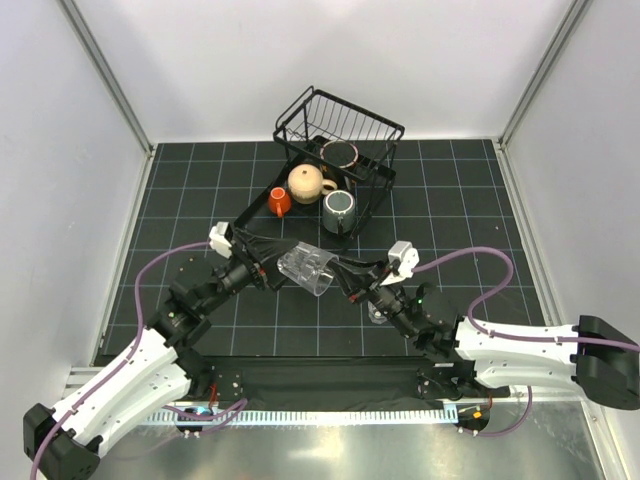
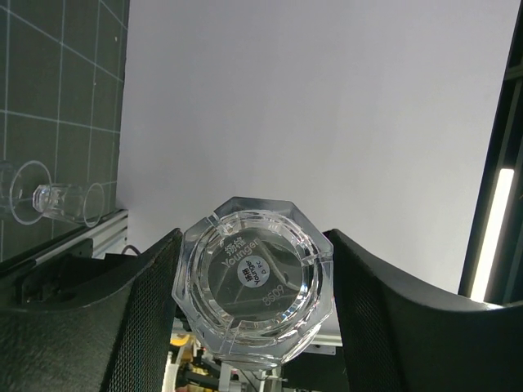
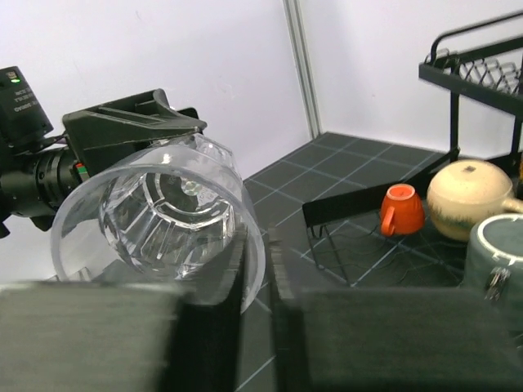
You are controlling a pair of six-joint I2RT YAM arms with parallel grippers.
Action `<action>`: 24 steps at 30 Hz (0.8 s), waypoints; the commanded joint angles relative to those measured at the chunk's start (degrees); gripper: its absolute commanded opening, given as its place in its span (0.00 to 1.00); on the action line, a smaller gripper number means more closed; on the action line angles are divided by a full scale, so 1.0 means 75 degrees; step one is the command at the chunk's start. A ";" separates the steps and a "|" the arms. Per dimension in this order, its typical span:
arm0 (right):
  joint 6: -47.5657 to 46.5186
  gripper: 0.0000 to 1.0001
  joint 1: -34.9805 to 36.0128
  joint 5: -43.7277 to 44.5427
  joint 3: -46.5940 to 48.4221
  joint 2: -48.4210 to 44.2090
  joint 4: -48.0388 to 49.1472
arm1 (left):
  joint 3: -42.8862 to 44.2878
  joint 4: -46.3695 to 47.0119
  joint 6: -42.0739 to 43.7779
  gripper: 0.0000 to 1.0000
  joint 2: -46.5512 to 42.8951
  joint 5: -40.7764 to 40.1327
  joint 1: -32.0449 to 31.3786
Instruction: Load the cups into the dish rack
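A clear glass tumbler [image 1: 308,270] hangs on its side above the mat between both arms. My left gripper [image 1: 285,262] is shut on its thick octagonal base [image 2: 253,278], with a finger against each side. My right gripper [image 3: 257,245] pinches the tumbler's rim [image 3: 155,216], the glass wall between its fingers. The black dish rack [image 1: 340,125] stands at the back. On its flat lower frame sit a red-orange cup [image 1: 279,201], a beige mug [image 1: 307,183], a grey mug [image 1: 339,211] and a brown-rimmed cup [image 1: 340,153].
A second clear tumbler [image 2: 57,198] stands upright on the black gridded mat, close to my right arm [image 1: 380,312]. White walls close in the mat on three sides. The rack's raised basket tier [image 3: 474,57] stands above the mugs.
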 commanded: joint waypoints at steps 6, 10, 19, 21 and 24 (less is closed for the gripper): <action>0.0451 0.53 0.0020 0.1137 0.0637 -0.0292 -0.1565 | 0.0570 -0.0354 0.1322 0.00 -0.0116 -0.0353 -0.0033; 0.0557 0.58 0.0009 0.1723 0.0625 -0.0795 -0.2446 | 0.1168 -0.1116 0.2355 0.00 -0.0022 -0.0588 -0.0033; 0.1598 0.61 -0.0038 0.3340 0.1598 -0.1944 -0.6710 | 0.2762 -0.2992 0.5459 0.00 0.0949 -0.2039 -0.0033; 0.1939 0.61 -0.0062 0.3481 0.1762 -0.2202 -0.7555 | 0.3195 -0.3191 0.6198 0.00 0.1488 -0.2379 -0.0033; 0.2232 0.62 -0.0062 0.3540 0.1984 -0.2717 -0.8621 | 0.3723 -0.3343 0.7101 0.00 0.2238 -0.3071 -0.0033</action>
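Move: About 15 cm ahead of the left hand and some 25 cm below it lies the free front part of the dish rack's lower tray. Roughly 25 cm below the hand too, the orange cup stands 25 cm ahead and 6 cm left, the teal mug 20 cm ahead and 9 cm right. For the right hand, the small glass lies about 9 cm right, 3 cm back and 26 cm below. Opening from the rim of the large clear glass, the right fingers let go and the hand draws off some 9 cm to the right, slightly down and forward, tipping down and turning clockwise. The left hand keeps its grip at the glass's base, dips briefly, then carries it about 6 cm forward towards the rack, rolling its left side up some 40 degrees. ##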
